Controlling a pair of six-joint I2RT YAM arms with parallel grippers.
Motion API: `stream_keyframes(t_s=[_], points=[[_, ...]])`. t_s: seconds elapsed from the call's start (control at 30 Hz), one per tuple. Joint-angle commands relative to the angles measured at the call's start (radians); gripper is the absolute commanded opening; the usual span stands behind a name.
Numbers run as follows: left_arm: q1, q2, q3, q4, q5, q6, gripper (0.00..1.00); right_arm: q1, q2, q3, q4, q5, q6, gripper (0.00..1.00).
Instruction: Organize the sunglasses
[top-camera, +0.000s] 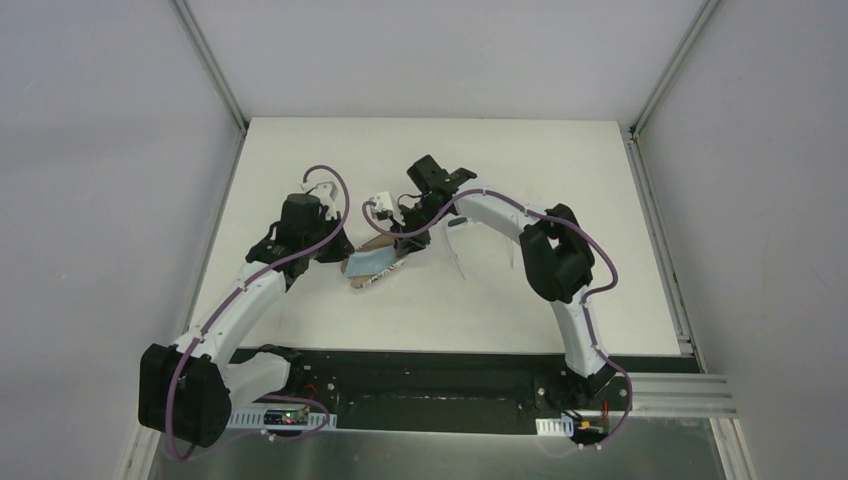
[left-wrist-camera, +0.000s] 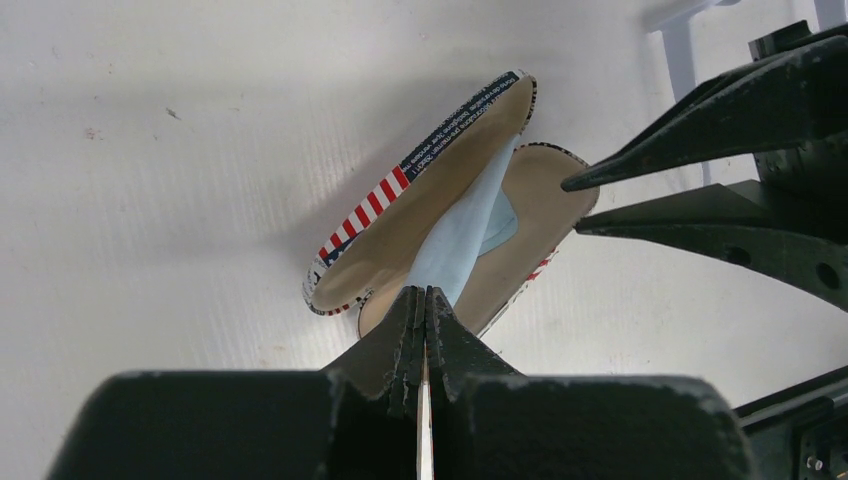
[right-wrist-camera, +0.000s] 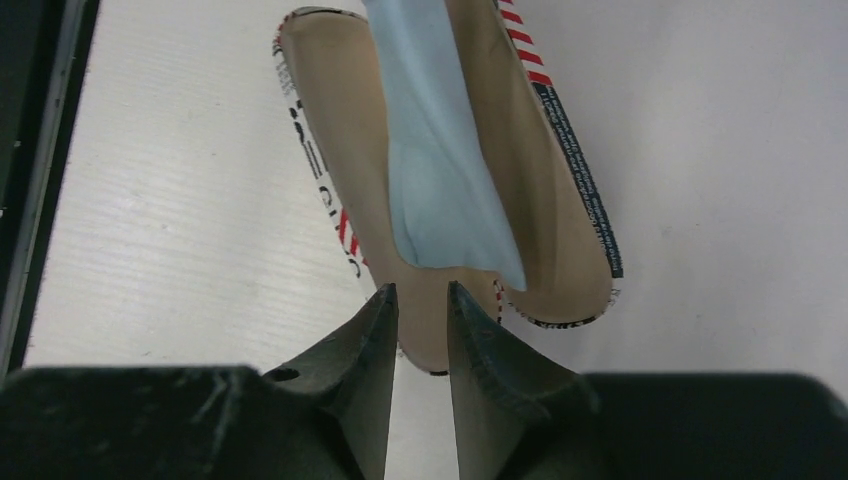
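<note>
The oblong printed case (top-camera: 372, 274) lies open at the table's middle, tan inside (left-wrist-camera: 400, 225) (right-wrist-camera: 560, 200). A light blue cloth (left-wrist-camera: 465, 230) (right-wrist-camera: 440, 180) runs out of it. My left gripper (left-wrist-camera: 427, 291) (top-camera: 338, 250) is shut on the cloth's near end. My right gripper (right-wrist-camera: 420, 290) (left-wrist-camera: 572, 206) (top-camera: 405, 238) comes from the opposite side. Its jaws stand a narrow way apart at the rounded end of the case's lower half. The sunglasses (top-camera: 459, 255), thin and white, lie on the table just right of the right gripper, held by neither gripper.
The white tabletop (top-camera: 560, 170) has grey walls on three sides, with metal rails at its left and right edges. The black base strip (top-camera: 430, 370) holding both arms runs along the near edge.
</note>
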Motion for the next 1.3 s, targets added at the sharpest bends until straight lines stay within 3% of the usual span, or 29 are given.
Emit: stream_keyframes(t_s=[0.0,1.1,1.27], points=[[0.012,-0.012,0.005,0.044,0.012,0.018,0.0,0.007,-0.025,-0.031,0.17,0.041,0.017,0.28],[0.012,-0.011,-0.007,0.06,0.033,0.007,0.0,0.023,0.083,0.056,0.182,0.14,0.017,0.32],[0.012,-0.01,-0.007,0.064,0.031,0.006,0.0,0.024,0.096,0.063,0.182,0.138,0.022,0.26]])
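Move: The cloth lies across the open case, its middle roughly 8 cm to the right hand's left, 1 cm ahead and 5 cm below; the case's middle is about 7 cm left, 1 cm ahead and 6 cm below. The sunglasses lie some 18 cm to that hand's right, 2 cm ahead and 7 cm below. From the left hand, the cloth's middle is about 5 cm right, 1 cm back and 9 cm below. The right hand reaches about 3.5 cm forward and as far down, bringing its part-open fingers astride the cloth's right-hand corner. ##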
